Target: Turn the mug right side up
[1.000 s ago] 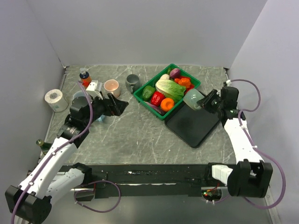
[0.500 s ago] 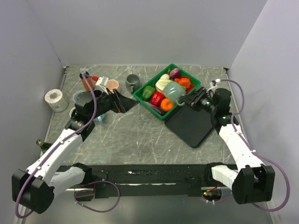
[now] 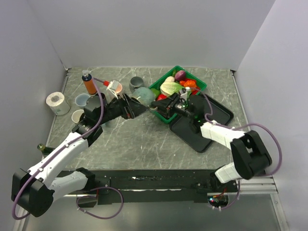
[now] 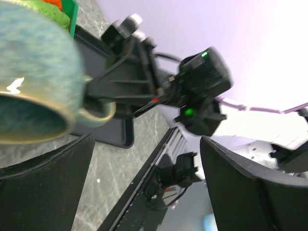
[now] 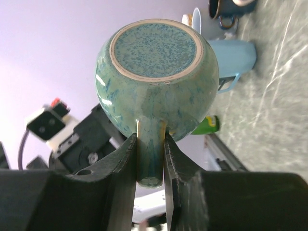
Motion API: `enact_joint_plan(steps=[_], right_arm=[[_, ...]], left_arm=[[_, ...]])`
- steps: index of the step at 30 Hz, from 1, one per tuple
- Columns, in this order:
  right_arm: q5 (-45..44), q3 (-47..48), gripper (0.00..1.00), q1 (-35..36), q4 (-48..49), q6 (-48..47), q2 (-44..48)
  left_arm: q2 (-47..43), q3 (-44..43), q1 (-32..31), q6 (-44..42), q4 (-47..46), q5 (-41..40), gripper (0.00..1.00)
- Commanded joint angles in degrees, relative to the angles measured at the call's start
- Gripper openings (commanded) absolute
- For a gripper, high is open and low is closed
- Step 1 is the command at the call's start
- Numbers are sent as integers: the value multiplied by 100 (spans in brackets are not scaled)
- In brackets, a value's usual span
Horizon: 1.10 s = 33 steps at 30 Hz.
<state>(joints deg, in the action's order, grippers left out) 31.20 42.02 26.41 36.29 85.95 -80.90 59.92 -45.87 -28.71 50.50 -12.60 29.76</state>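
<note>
A speckled teal mug (image 3: 142, 95) hangs in the air left of the basket, tipped over. Its flat base faces the right wrist camera (image 5: 155, 53), and in the left wrist view its mouth (image 4: 29, 118) shows at the upper left. My right gripper (image 5: 151, 166) is shut on the mug's handle (image 5: 150, 149), one finger on each side of it, and shows in the top view (image 3: 155, 104). My left gripper (image 3: 139, 109) is wide open just beside the mug. Its dark fingers (image 4: 43, 175) frame the left wrist view with nothing between them.
A green basket (image 3: 201, 83) of vegetables stands behind the right arm, with a black tray (image 3: 216, 115) to its right. A grey mug (image 3: 136, 83), a pink cup (image 3: 115, 87), an orange bottle (image 3: 89, 85), pale cups (image 3: 82, 100) and a paper roll (image 3: 57, 102) line the back left.
My right arm swung left with the mug, from over the black tray to past the basket. My left gripper moved right and stands open beside the mug.
</note>
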Motion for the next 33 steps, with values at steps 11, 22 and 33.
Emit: enact_joint_plan(steps=[11,22,33], right_arm=[[-782,931,0,505,1793,870,-470],[-967,957,0,725,2092,1196,-602],[-879,913,0,751,2030,1231,-453]], left_arm=[[-104,-230,-29,1101,1242,-1103,98],[169,7,-29,1427,-286,-1605,91],[538,-150,-29,1752,-357,-1736,68]])
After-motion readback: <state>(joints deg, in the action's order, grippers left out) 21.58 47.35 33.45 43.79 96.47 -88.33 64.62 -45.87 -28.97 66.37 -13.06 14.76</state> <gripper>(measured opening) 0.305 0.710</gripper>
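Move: Ahead of the left hand by about 10 cm, straight in line and roughly level or a touch lower, hangs the body of the green mug; the right hand already pinches its handle, so from there the body lies some 5 cm ahead and 4 cm left. Far below on the table, the grey mug stands about 25 cm ahead and 6 cm left of the left hand, and the vegetable basket's middle some 23 cm ahead and 13 cm right. Closing in on the sideways-held green mug, the left hand goes about 5 cm forward, dipping some 4 cm on the way and coming partly back up, while it tips down and turns counter-clockwise roughly 15 degrees each; its wide-open fingers start narrowing late. The right hand keeps its pinch on the handle, carries the mug about 4 cm left and a little up, then holds still. ##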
